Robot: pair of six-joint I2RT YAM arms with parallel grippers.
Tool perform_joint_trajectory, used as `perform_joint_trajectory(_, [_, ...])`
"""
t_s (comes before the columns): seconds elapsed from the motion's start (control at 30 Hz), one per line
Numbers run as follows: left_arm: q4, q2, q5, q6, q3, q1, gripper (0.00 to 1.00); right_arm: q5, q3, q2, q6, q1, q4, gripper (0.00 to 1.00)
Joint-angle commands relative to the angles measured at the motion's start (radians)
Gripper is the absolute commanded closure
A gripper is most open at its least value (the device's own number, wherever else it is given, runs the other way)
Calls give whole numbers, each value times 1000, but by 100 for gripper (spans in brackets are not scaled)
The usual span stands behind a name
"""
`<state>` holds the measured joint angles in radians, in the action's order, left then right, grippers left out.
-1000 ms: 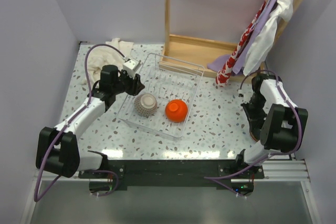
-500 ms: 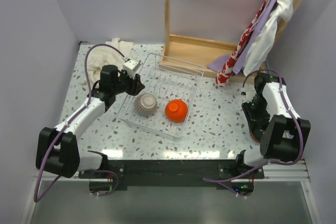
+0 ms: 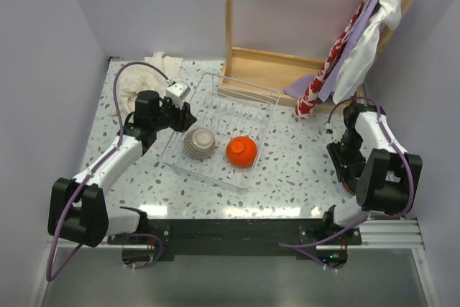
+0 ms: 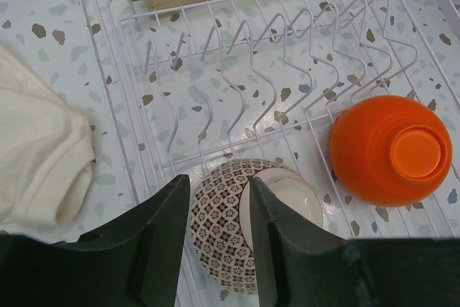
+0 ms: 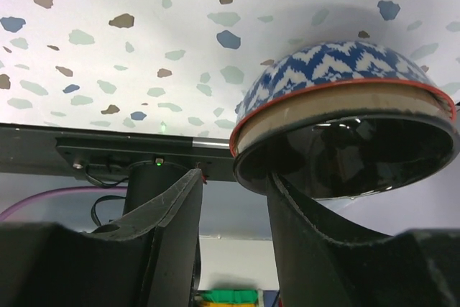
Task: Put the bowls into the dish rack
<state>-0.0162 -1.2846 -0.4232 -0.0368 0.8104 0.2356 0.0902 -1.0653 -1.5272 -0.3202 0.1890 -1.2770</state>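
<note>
The dish rack (image 3: 267,121) (image 4: 108,12) of thin wire bars stands mid-table. In it lie a brown-patterned bowl (image 3: 199,144) (image 4: 219,228), pale foot ring up, and an orange bowl (image 3: 241,151) (image 4: 388,150) upside down beside it. My left gripper (image 3: 183,114) (image 4: 219,181) hovers open over the rack's left side, above the patterned bowl and holding nothing. At the table's right edge my right gripper (image 5: 234,175) is open by a blue-patterned bowl (image 5: 323,70) with a dark-lined one nested in it. One finger (image 5: 302,228) reaches across its mouth, the other stands clear outside the rim. In the top view the arm hides these bowls.
A white cloth (image 3: 136,80) (image 4: 36,156) lies left of the rack. A wooden frame (image 3: 266,66) stands behind it, with hanging cloths (image 3: 352,41) at the back right. The table's black front rail (image 5: 108,149) runs close to the right gripper.
My right gripper has opened and its arm has shifted a little by the table's right edge. The left arm has barely moved; both bowls in the rack lie as before.
</note>
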Motion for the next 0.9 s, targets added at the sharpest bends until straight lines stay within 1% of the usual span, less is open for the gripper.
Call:
perform_joint_trajectory(0.0, [53, 11, -14, 12, -2, -12, 56, 46, 8, -13, 21, -26, 22, 57])
perform_joint_trajectory(0.1, [50, 7, -14, 12, 3, -16, 56, 59, 14, -19, 24, -28, 28, 61])
perform_joint_trajectory(0.23, [53, 1, -14, 15, 3, -22, 56, 92, 21, -34, 26, -28, 36, 64])
perform_joint_trajectory(0.3, [55, -1, -14, 18, 6, -22, 56, 95, 18, -42, 29, -28, 38, 64])
perform_joint_trajectory(0.37, [56, -4, -15, 18, 3, -24, 56, 97, 11, -51, 27, -28, 42, 68])
perform_joint_trajectory(0.53, [58, -5, -17, 21, 1, -24, 55, 91, 10, -70, 18, -28, 47, 72])
perform_joint_trajectory(0.63, [58, -7, -15, 20, 0, -25, 55, 80, 7, -74, 9, -29, 44, 81])
perform_joint_trajectory(0.67, [59, -7, -15, 20, 1, -25, 55, 79, 5, -74, 3, -28, 42, 89])
perform_joint_trajectory(0.77, [61, -12, -19, 25, 3, -25, 55, 78, -10, -60, 3, -28, 28, 100])
perform_joint_trajectory(0.87, [62, -16, -22, 26, 10, -25, 55, 86, -44, -27, 9, -29, -14, 100])
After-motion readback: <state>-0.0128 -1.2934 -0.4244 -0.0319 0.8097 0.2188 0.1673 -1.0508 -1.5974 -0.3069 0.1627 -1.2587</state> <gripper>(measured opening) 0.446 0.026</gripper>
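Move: The black bowl nested in the blue-patterned one is right at the right hand: their middle is about 6 cm to its right, 1 cm ahead and 3 cm down, so the open fingers hang at the rim's left edge. The orange bowl in the dish rack lies roughly 34 cm to the left and 8 cm ahead, the rack's near right corner some 32 cm left and 3 cm back. From the left hand the nested bowls are about 57 cm right, 17 cm back and 11 cm down. At the left edge of the nested bowls' rim, the right hand sinks a good 1 cm and edges a little under 1 cm to its right, the wrist tipping about 5 degrees. The half-open fingers narrow slowly on the way down, then shut almost fully as the hand bottoms out, pinching the rim at that left edge. ##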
